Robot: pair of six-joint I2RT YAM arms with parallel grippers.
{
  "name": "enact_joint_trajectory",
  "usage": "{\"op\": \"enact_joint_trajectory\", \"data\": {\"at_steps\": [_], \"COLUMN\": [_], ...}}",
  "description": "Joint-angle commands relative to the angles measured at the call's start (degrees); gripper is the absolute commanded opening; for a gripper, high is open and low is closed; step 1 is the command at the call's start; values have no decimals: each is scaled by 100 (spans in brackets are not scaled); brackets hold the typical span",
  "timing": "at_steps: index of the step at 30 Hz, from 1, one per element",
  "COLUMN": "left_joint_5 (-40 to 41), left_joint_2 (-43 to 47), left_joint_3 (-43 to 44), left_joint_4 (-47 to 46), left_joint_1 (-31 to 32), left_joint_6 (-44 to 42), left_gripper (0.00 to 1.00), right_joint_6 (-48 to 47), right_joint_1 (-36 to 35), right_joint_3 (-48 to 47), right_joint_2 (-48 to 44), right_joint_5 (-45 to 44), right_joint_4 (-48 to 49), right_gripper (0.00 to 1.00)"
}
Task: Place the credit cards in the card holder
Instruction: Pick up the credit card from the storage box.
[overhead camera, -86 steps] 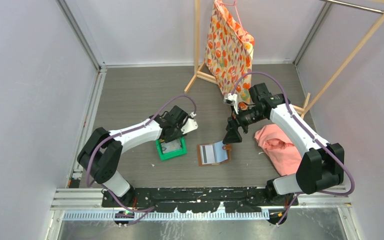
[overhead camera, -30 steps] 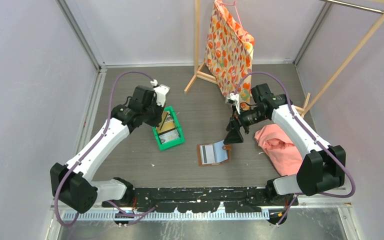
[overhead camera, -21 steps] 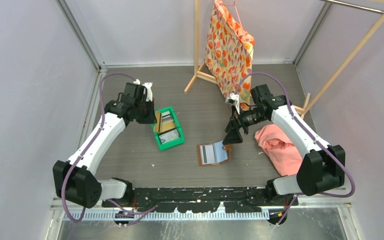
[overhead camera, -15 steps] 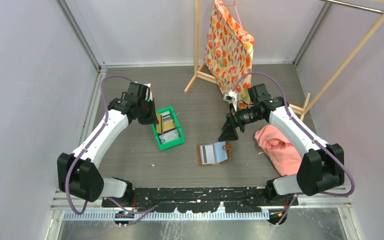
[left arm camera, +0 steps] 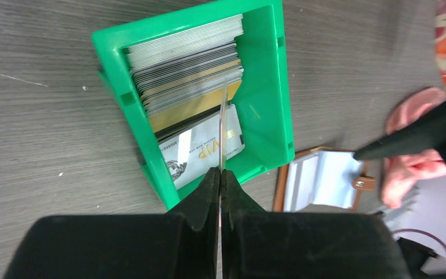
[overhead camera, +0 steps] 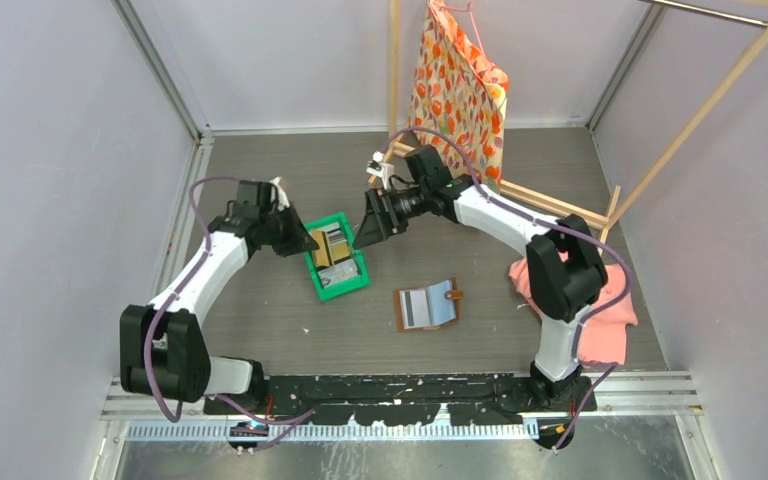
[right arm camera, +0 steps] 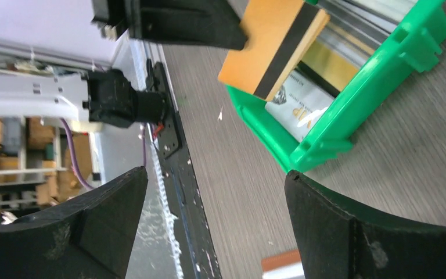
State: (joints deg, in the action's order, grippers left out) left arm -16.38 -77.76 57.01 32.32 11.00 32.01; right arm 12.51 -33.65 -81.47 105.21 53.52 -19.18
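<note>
My left gripper (overhead camera: 298, 242) (left arm camera: 220, 171) is shut on a tan credit card with a dark stripe (right arm camera: 273, 46), held on edge (left arm camera: 223, 125) above the green bin (overhead camera: 359, 278) (left arm camera: 273, 87). In the bin stand several more credit cards (left arm camera: 186, 75) (overhead camera: 333, 245), with a white one lying flat. My right gripper (overhead camera: 368, 232) (right arm camera: 216, 171) hangs open just right of the bin, facing the held card with nothing between its fingers. The brown card holder (overhead camera: 428, 306) (left arm camera: 322, 177) lies open, blue lining up, to the bin's lower right.
A pink cloth (overhead camera: 615, 320) lies at the right, partly behind the right arm. A floral bag (overhead camera: 457, 90) hangs on a wooden rack (overhead camera: 395, 60) at the back. Grey walls close in both sides.
The right arm has swung left from beside the card holder to the bin's right side, its jaws narrowing slightly. The left gripper has closed on the card, lifted it from the bin and turned.
</note>
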Motion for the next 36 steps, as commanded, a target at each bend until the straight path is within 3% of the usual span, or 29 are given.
{"op": "enact_joint_trajectory", "data": {"at_steps": [1, 5, 12, 19, 25, 31, 36], "left_joint_5": [-1769, -2725, -3587, -4178, -4274, -4349, -4315], "left_joint_2": [566, 721, 982, 854, 861, 776, 653], "left_joint_3": [-891, -1633, -2067, -2387, -2426, -2453, -2487], "left_joint_4": [-1803, -2927, -4036, -4815, -4871, -5039, -4996], "left_joint_1": [-745, -1388, -1729, -1948, -1971, -1981, -2068], "left_joint_6": [452, 1197, 1944, 2553, 2613, 2713, 2714], "left_gripper": [0, 0, 0, 0, 0, 0, 0], "right_joint_6": [1077, 1450, 1892, 2630, 3507, 3831, 4813], "right_joint_1": [-54, -54, -124, -230, -327, -433, -430], "right_joint_3": [-572, -893, -1359, -1126, -1029, -1051, -925], "right_joint_2": [409, 883, 1387, 1439, 1571, 1743, 1878], "right_joint_5": [33, 118, 300, 479, 644, 616, 704], "right_joint_4": [842, 1038, 1174, 1977, 2944, 3159, 4156], "right_gripper": [92, 92, 87, 83, 80, 77, 69]}}
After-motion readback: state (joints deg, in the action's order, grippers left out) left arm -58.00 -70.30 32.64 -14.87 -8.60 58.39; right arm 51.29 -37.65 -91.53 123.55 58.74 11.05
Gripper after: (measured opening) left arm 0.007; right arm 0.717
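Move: The credit card, already pinched in the left fingers, lies about 9 cm left, 3 cm ahead and 8 cm below the right hand. From the left hand, the right gripper it is offered to is some 11 cm right, level fore-and-aft and 4 cm higher. The green storage box sits about 5 cm right, 2 cm ahead and 10 cm below the left hand; the open card holder is roughly 26 cm right, 10 cm back and 12 cm below it. Leftward and a little forward, the right hand travels about 9 cm towards the card over the storage box, dipping slightly and recovering, its wrist turning some 20 degrees while its wide-open fingers begin to narrow around the card. The left hand keeps its pinch, drifts briefly left and down, then rises to 5–6 cm above its start and rolls about 40 degrees, swinging its fingertips up to point right. ##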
